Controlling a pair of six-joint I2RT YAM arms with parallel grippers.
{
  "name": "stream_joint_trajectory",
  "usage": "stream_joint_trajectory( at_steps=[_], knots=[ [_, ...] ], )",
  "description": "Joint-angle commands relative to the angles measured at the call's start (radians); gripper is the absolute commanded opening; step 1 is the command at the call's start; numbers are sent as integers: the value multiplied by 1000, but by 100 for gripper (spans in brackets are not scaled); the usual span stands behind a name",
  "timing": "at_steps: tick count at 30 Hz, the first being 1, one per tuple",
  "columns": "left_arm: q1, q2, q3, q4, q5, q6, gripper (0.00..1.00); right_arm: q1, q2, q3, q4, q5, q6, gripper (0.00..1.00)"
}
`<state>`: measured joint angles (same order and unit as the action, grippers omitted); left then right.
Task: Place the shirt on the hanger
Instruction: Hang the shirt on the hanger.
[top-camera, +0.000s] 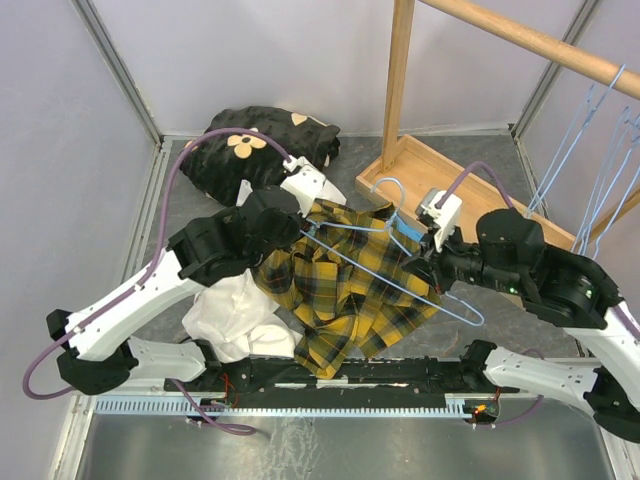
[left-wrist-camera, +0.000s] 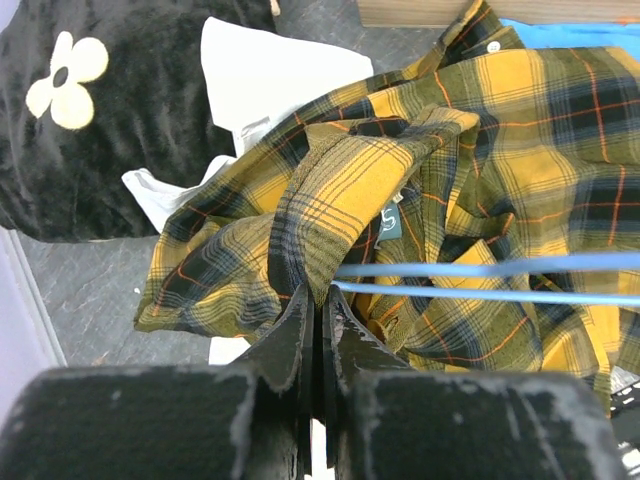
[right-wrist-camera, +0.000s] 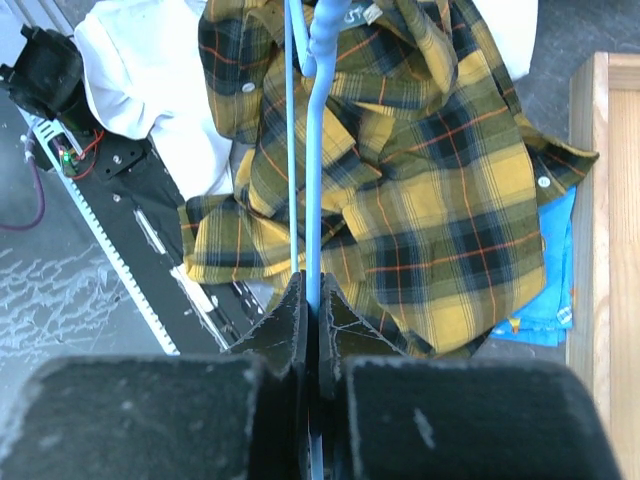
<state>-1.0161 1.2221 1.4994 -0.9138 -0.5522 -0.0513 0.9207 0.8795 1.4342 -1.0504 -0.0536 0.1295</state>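
The yellow-and-black plaid shirt (top-camera: 350, 295) lies crumpled on the table between the arms. My left gripper (top-camera: 303, 228) is shut on a fold of the shirt near its collar; in the left wrist view the jaws (left-wrist-camera: 322, 297) pinch the plaid cloth (left-wrist-camera: 350, 190). My right gripper (top-camera: 428, 262) is shut on a pale-blue wire hanger (top-camera: 380, 272), held over the shirt with one end near the left gripper. In the right wrist view the jaws (right-wrist-camera: 313, 292) clamp the hanger's wire (right-wrist-camera: 317, 150) above the shirt (right-wrist-camera: 430, 180). The hanger's two wires (left-wrist-camera: 500, 268) cross the left wrist view.
A black cloth with cream flowers (top-camera: 262, 140) lies at the back left. A plain white garment (top-camera: 235, 318) sits by the shirt's left side. A wooden rail stand (top-camera: 400, 90) with its base tray (top-camera: 430, 170) stands at the back right, with several more blue hangers (top-camera: 600, 150). Blue fabric (right-wrist-camera: 548, 285) shows under the shirt.
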Motion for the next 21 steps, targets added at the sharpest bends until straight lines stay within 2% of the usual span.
stream_joint_trajectory(
  at_steps=[1,12,18,21],
  knots=[
    [3,-63,13,6,76,-22,3,-2,27,-30,196,-24,10,0],
    [3,-81,112,-70,55,28,3,-1,140,-97,493,-171,80,0],
    [3,-68,146,-107,42,47,3,0,167,-198,706,-184,104,0],
    [3,-69,167,-107,73,53,3,0,197,-210,738,-164,95,0]
  ],
)
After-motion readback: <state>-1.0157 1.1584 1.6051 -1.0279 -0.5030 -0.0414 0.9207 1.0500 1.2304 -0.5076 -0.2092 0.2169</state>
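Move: The held-up shirt collar, already pinched in the left fingers, lies about 21 cm left of the right hand and 6 cm ahead, roughly level. Beneath the right hand, some 18 cm down, the shirt body centres about 13 cm left and 4 cm ahead; the blue cloth is 9 cm ahead and 4 cm right. From the left hand, the neck of the hanger held by the right is about 18 cm right, straight across and level. Right hand feeds the hanger 10 cm left, slightly forward, into the collar while left raises the collar 4 cm. ##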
